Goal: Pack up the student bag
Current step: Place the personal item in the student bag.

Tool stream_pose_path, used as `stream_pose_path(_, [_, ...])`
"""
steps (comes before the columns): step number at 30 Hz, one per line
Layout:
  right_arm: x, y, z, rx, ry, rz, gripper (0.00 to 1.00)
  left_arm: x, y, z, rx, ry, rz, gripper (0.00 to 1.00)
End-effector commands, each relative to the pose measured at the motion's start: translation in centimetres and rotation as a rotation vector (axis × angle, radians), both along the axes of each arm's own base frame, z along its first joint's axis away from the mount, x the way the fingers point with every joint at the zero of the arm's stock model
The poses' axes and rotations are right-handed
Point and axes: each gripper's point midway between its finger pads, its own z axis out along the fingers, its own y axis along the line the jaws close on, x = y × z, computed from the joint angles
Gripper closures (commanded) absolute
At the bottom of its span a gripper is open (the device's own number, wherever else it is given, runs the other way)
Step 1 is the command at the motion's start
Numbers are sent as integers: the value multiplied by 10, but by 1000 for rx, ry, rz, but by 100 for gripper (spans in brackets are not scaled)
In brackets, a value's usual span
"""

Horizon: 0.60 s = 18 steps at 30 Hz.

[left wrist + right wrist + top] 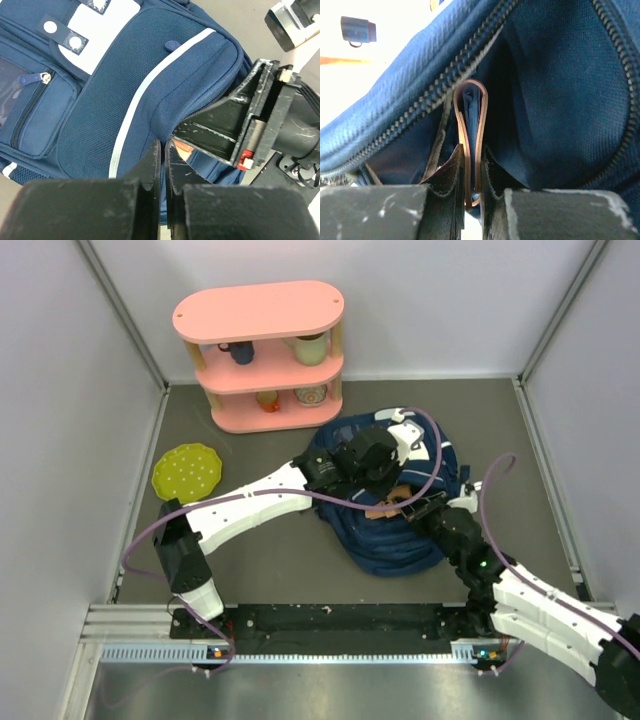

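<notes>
The student bag (398, 542), navy with a white stripe, lies on the table right of centre. My left gripper (375, 468) is over its top, and in the left wrist view my left gripper (164, 152) is shut, with a thin fold of the bag's (115, 100) blue fabric between the jaws. My right gripper (428, 508) reaches into the opening from the right. In the right wrist view my right gripper (472, 157) is shut on a thin brown-covered booklet (481, 115), held upright on edge inside the bag (560, 90) past its open zip (445, 80).
A pink three-tier shelf (262, 350) with cups stands at the back. A green dotted plate (186, 472) lies at the left. Grey walls enclose the table on three sides. Purple cables loop over both arms.
</notes>
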Motion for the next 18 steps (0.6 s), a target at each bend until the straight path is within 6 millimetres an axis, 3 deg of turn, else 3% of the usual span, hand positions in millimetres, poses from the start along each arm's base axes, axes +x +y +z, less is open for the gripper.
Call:
stream_pose_path(1, [31, -7, 33, 96, -120, -136, 100, -6, -17, 92, -255, -84, -20, 100])
stream_pose_path(3, [39, -6, 40, 98, -152, -147, 100, -5, -16, 92, -251, -87, -17, 100])
stream_pose_path(4, [44, -5, 29, 71, -117, -155, 100, -6, -16, 91, -249, -88, -16, 100])
stream_pose_path(7, [54, -7, 25, 45, -105, -190, 100, -5, -14, 90, -249, -92, -11, 100])
stream_pose_path(8, [58, -6, 15, 20, -81, -192, 100, -6, -14, 89, -248, -90, -10, 100])
stream_pose_path(10, [63, -5, 11, 6, -61, -181, 91, -5, -13, 89, -248, -94, -7, 100])
stream_pose_path(12, [65, -7, -2, -15, -45, -180, 88, -4, -11, 89, -247, -99, -3, 100])
stream_pose_path(17, [60, -14, -13, -61, -19, -141, 59, -3, -8, 79, -225, -94, 8, 100])
stream_pose_path(18, [58, -17, -6, -78, -39, -137, 55, -3, -9, 77, -223, -91, 7, 100])
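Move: My right hand still pinches the folded brown wallet, the personal item, at the mouth of the student bag. The hollow inside lies about 7 cm ahead of that hand, 2 cm left and 2 cm lower. The flap edge is 2 cm ahead, 4 cm left and some 9 cm above it; the bag's near panel is about 8 cm back, 5 cm left and 6 cm down. From my left hand, the hollow is some 5 cm ahead, 2 cm right and 11 cm below. I push the wallet deeper under the raised flap with my right hand, going about 5 cm forward and sinking some 2 cm, turning slightly clockwise. Near the end of the reach I open those fingers to over a third, easing the grip inside the bag. My left hand stays in place and keeps the flap edge pinched up, fingers shut. ##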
